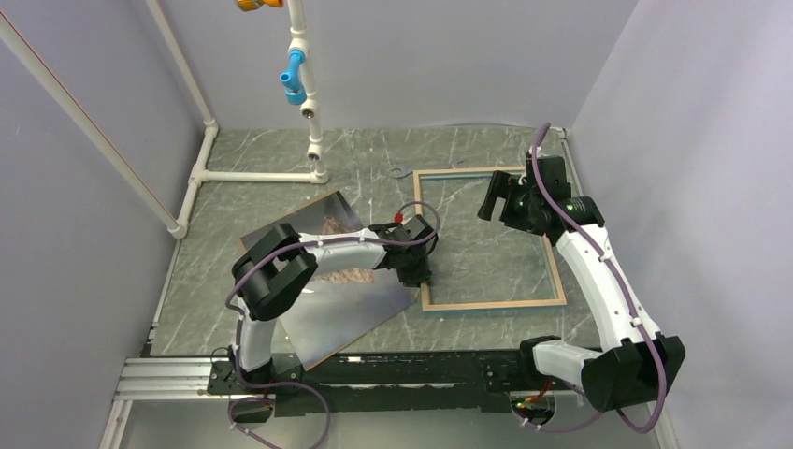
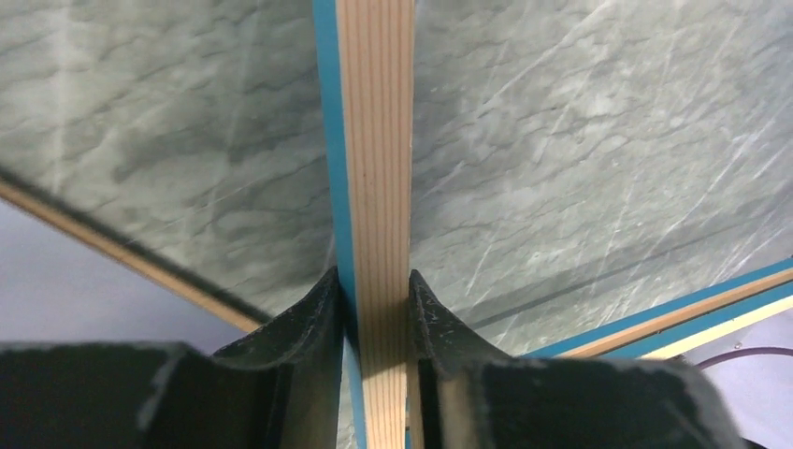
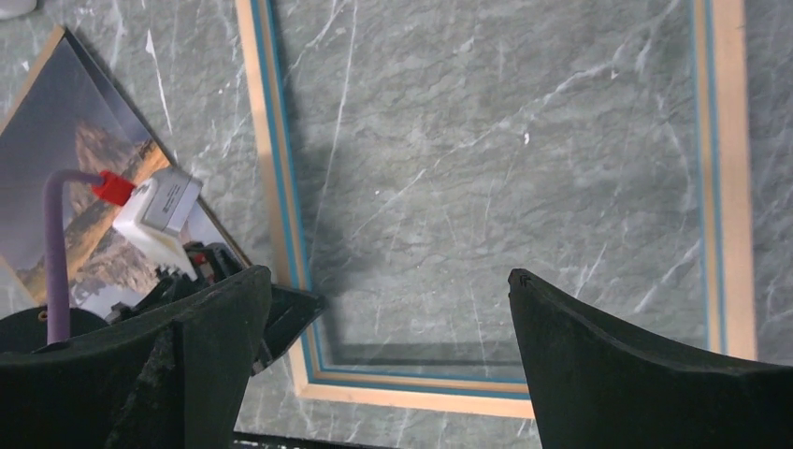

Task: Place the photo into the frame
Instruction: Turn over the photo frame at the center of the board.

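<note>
The frame (image 1: 496, 303) lies on the marble table at centre right with its pale wood back up; blue shows along its inner edge (image 3: 271, 168). My left gripper (image 1: 418, 276) is opening around the frame's left rail near the near-left corner. In the left wrist view the wood rail (image 2: 379, 140) runs straight between the two black fingers (image 2: 313, 309), and the gripper (image 2: 374, 281) is letting it go. The photo (image 1: 335, 224), a mountain print, lies face up left of the frame, partly under the left arm; it also appears as the photo (image 3: 84, 178). My right gripper (image 1: 490, 198) hangs open above the frame's far side, nothing between its fingers (image 3: 391, 276).
A brown backing board (image 1: 323, 358) pokes out beneath the photo at the near left. A white pipe stand (image 1: 309, 112) rises at the back left. Lilac walls close in the table on three sides, and a metal rail (image 1: 168, 379) runs along the near edge.
</note>
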Motion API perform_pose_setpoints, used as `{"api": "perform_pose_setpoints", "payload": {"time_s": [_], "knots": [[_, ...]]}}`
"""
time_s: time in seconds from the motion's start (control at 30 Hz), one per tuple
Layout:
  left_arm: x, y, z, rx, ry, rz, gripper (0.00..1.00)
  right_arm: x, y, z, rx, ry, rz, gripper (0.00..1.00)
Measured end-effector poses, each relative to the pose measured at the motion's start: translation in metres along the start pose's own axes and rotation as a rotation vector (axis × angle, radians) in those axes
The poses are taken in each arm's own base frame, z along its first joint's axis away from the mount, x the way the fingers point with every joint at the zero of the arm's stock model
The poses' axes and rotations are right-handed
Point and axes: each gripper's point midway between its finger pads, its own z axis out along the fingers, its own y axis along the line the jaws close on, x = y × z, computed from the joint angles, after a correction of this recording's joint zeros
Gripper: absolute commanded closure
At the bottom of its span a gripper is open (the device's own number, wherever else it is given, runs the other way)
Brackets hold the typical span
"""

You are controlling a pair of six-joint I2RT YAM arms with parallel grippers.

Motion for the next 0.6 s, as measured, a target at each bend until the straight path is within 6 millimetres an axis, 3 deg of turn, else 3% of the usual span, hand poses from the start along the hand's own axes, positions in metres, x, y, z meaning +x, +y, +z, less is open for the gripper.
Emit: {"api": "perform_pose_setpoints", "payload": {"time_s": [0.07, 0.17, 0.3, 0.4, 0.47, 0.6], "knots": [[0.000, -0.006, 0.003, 0.020, 0.003, 0.002, 0.31, 0.005, 0.001, 0.000, -0.015, 0.010, 0.000, 0.00], [-0.003, -0.027, 0.001, 0.096, 0.002, 0.014, 0.10, 0.011, 0.002, 0.000, -0.031, 0.020, 0.000, 0.00], [-0.004, -0.035, -0.002, 0.137, -0.009, 0.027, 0.02, 0.019, 0.000, 0.002, -0.037, 0.037, -0.011, 0.00], [0.000, -0.024, -0.015, 0.141, -0.026, 0.051, 0.01, 0.030, -0.001, 0.004, -0.054, 0.058, -0.022, 0.00], [-0.002, -0.021, -0.031, 0.149, -0.052, 0.075, 0.01, 0.039, -0.001, 0.006, -0.067, 0.079, -0.025, 0.00], [-0.021, -0.035, -0.082, 0.236, -0.153, 0.122, 0.01, 0.054, -0.001, 0.012, -0.079, 0.127, -0.032, 0.00]]}}
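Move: The left hand still grips the near part of the frame's left side, with the frame's middle about 14 cm ahead, 16 cm to its right and barely below. From that hand the photo's middle lies some 25 cm left and 2 cm ahead, slightly below; the wrench, some 32 cm straight ahead. The right hand, empty and open, has the frame's middle roughly 4 cm ahead, 2 cm to its right and 19 cm below. Opening wide from its pinch, the left hand lets go of the frame's left side while it slides about 3 cm right, then reverses leftwards and lifts some 9 cm clear, the wrist tilting by 15 to 20 degrees. The right hand, fingers staying open, sinks about 4 cm over the frame and draws back 3 cm, touching nothing. ##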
